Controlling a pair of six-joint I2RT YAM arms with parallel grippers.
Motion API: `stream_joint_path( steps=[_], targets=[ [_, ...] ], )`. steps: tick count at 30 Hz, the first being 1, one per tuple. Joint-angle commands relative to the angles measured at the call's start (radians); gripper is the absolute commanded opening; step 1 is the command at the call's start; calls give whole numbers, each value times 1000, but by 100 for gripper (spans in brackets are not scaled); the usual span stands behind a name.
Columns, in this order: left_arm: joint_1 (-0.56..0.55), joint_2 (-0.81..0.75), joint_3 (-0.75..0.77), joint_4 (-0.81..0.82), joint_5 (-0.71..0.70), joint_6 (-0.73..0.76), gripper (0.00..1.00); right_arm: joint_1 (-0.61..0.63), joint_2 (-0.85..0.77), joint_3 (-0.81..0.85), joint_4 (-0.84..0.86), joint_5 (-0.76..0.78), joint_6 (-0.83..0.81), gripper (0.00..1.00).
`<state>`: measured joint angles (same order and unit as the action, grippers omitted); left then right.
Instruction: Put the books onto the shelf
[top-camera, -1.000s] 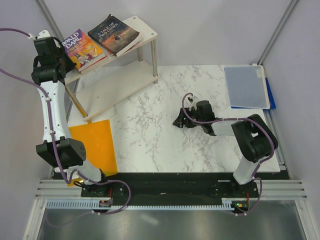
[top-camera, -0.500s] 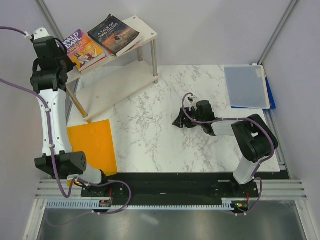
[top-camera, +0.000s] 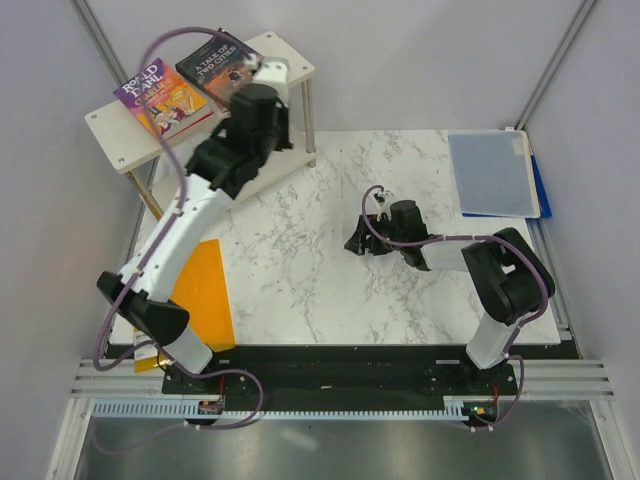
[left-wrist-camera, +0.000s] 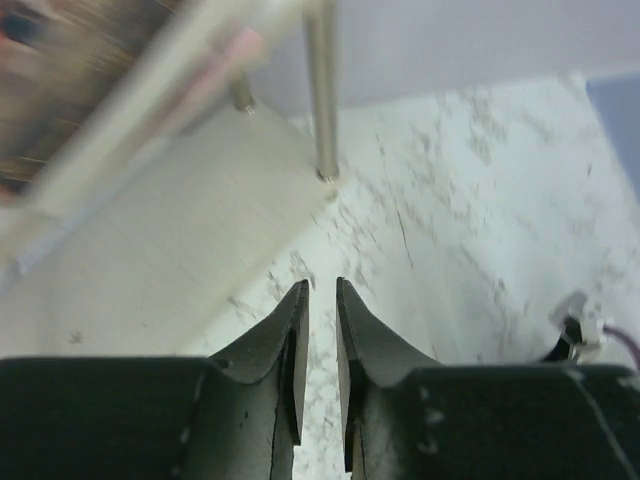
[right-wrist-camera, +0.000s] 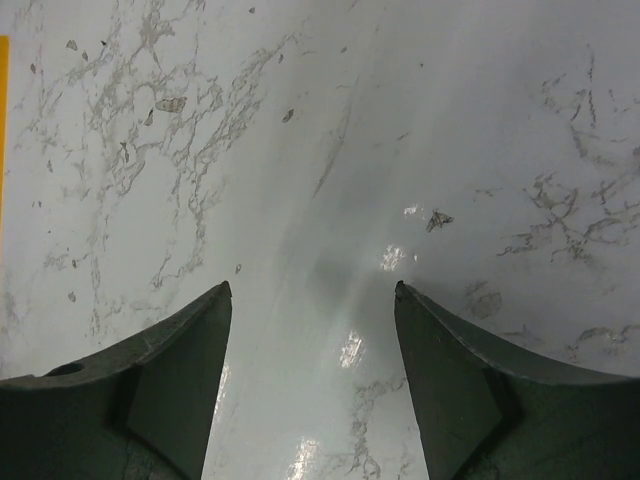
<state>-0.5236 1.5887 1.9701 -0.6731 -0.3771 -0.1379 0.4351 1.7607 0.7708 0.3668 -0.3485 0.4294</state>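
Two books lie on the shelf's top board (top-camera: 112, 137): the purple-yellow Roald Dahl (top-camera: 160, 95) and the dark "A Tale of Two Cities" (top-camera: 213, 62), whose near corner my left arm hides. My left gripper (top-camera: 278, 128) hangs by the shelf's right end, above the lower board (top-camera: 262, 172). In the left wrist view the left gripper (left-wrist-camera: 320, 285) is open by a narrow gap with only marble between the jaws, just short of a shelf leg (left-wrist-camera: 320, 100). My right gripper (top-camera: 352, 243) rests low on the marble, open and empty (right-wrist-camera: 312, 288).
A blue-grey folder (top-camera: 495, 172) lies at the back right of the marble table (top-camera: 300, 270). An orange sheet (top-camera: 205, 290) lies at the front left, partly under my left arm. Slanted frame posts stand at both back corners.
My left arm has swung from the shelf's left end across to its right end, and its jaws have parted a little. The books and my right arm have not moved.
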Motion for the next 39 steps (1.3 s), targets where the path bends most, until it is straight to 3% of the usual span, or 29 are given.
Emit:
stream_joint_path(
  steps=[1,3,7,10,16,23,39],
  targets=[
    [-130,97,-143,18,-109,67,30,1,46,-10,-150,100,-37,76],
    [-136,131,-248,62,-53,23,41,1,56,-7,-157,108,-41,79],
    [-138,169,-433,179,61,-42,82,-1,66,-4,-180,137,-44,86],
    [-138,206,-526,230,105,-68,100,1,75,4,-192,155,-52,90],
    [-136,275,-620,280,182,-95,100,1,80,22,-230,221,-61,98],
    [-118,289,-695,340,297,-114,100,1,50,88,-308,342,-77,98],
    [63,179,-856,478,500,-135,100,-1,-44,189,-394,545,-89,98]
  ],
)
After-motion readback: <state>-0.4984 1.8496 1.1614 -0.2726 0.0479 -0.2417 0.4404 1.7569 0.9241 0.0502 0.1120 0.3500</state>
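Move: No book remains on the table. The left gripper's goal is bare marble about 5 cm back, 5 cm right and 42 cm below it. The Roald Dahl book on the shelf lies some 23 cm left of that gripper, 8 cm ahead and 6 cm lower; A Tale of Two Cities roughly 11 cm left, 15 cm ahead, 5 cm lower. The right gripper's bare spot is about 4 cm ahead, 7 cm right and 4 cm below it. Drop the empty left gripper in front of the shelf, away from the books, about 39 cm down to just over bare table, easing back and right, with the fingers tipping down some 40 degrees and opening wide. Meanwhile shift the right gripper rightward and a little forward, low over the marble, rolling its left side down, turning clockwise and opening fully. ##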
